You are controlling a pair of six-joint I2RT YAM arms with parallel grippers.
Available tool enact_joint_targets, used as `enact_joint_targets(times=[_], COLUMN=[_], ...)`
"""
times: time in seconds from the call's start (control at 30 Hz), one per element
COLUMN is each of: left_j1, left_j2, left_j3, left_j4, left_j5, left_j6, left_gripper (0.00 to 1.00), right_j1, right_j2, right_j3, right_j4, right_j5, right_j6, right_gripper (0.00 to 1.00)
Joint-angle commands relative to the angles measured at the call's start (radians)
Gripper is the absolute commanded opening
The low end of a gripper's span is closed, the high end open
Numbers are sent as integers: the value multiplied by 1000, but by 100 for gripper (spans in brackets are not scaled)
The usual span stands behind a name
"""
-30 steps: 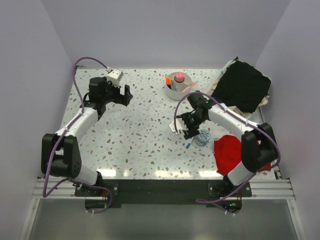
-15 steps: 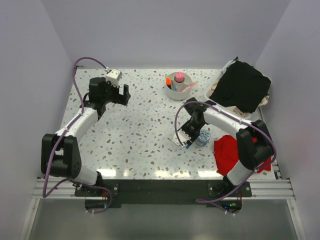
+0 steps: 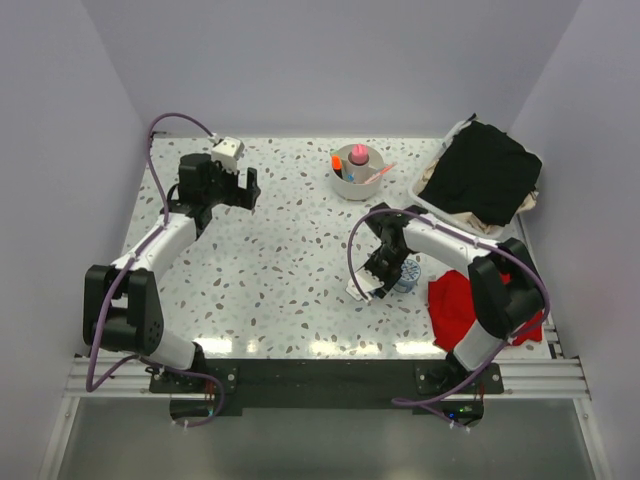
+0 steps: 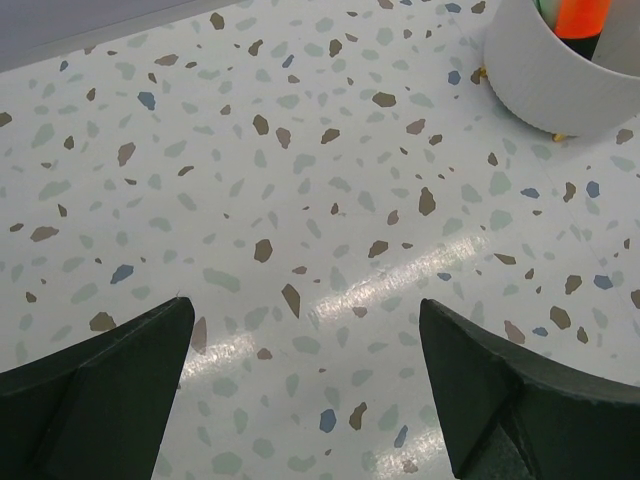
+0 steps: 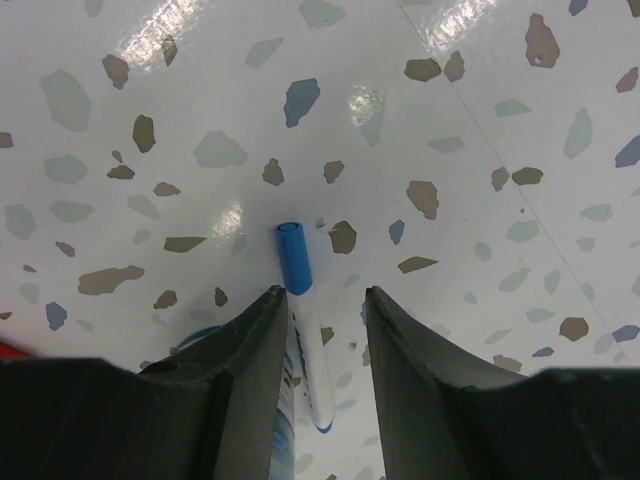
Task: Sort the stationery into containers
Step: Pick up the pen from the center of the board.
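Note:
A slim blue-and-white pen lies on the speckled table between the fingers of my right gripper. The jaws stand open around it; the left finger touches the pen and the right finger is apart from it. In the top view the right gripper is low over the table and hides the pen. The round white bowl at the back holds a pink-capped stick, an orange highlighter and a thin pink pen. My left gripper is open and empty, left of the bowl.
A small round blue-grey object sits just right of the right gripper. A red cloth lies at the near right. A white basket with black cloth stands at the back right.
My right gripper has moved toward the near edge and down, and its fingers now straddle the blue-and-white pen. The left arm has barely moved.

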Motion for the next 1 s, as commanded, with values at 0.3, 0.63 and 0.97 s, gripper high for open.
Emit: enact_joint_targets(times=[0.3,0.63,0.97], left_j1=[2,2,2], left_j2=[10,30,72], left_j3=[56,73,114], left_j4=[16,16,14], left_j5=[-18,-12,-4], left_j6=[12,9,21], left_gripper=[100,100,100], right_j1=[14,36,31], right_j2=[34,66,55], right_j3=[-58,-92,231], right_j4=[51,123,164], right_j5=[31,69,-30], right_j6=[30,73,316], right_gripper=[36,5,0])
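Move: The pen lies just under the open right fingers, its middle about 1 cm ahead, 2 cm to the right and 4 cm below, with the blue end nearest the robot. The blue tin stands right beside the pen, some 6 cm to the hand's right and 2 cm ahead. The white bowl is about 24 cm ahead and 3 cm left. From the left hand the pen is about 28 cm right, 19 cm back and 16 cm down. The right fingers pinch the pen by its blue cap: the hand sinks about 3 cm beside the tin, easing a little back and to the right, and closes at the bottom. Still gripping, it then rises about 1.5 cm while swinging some 2 cm forward and slightly left. ##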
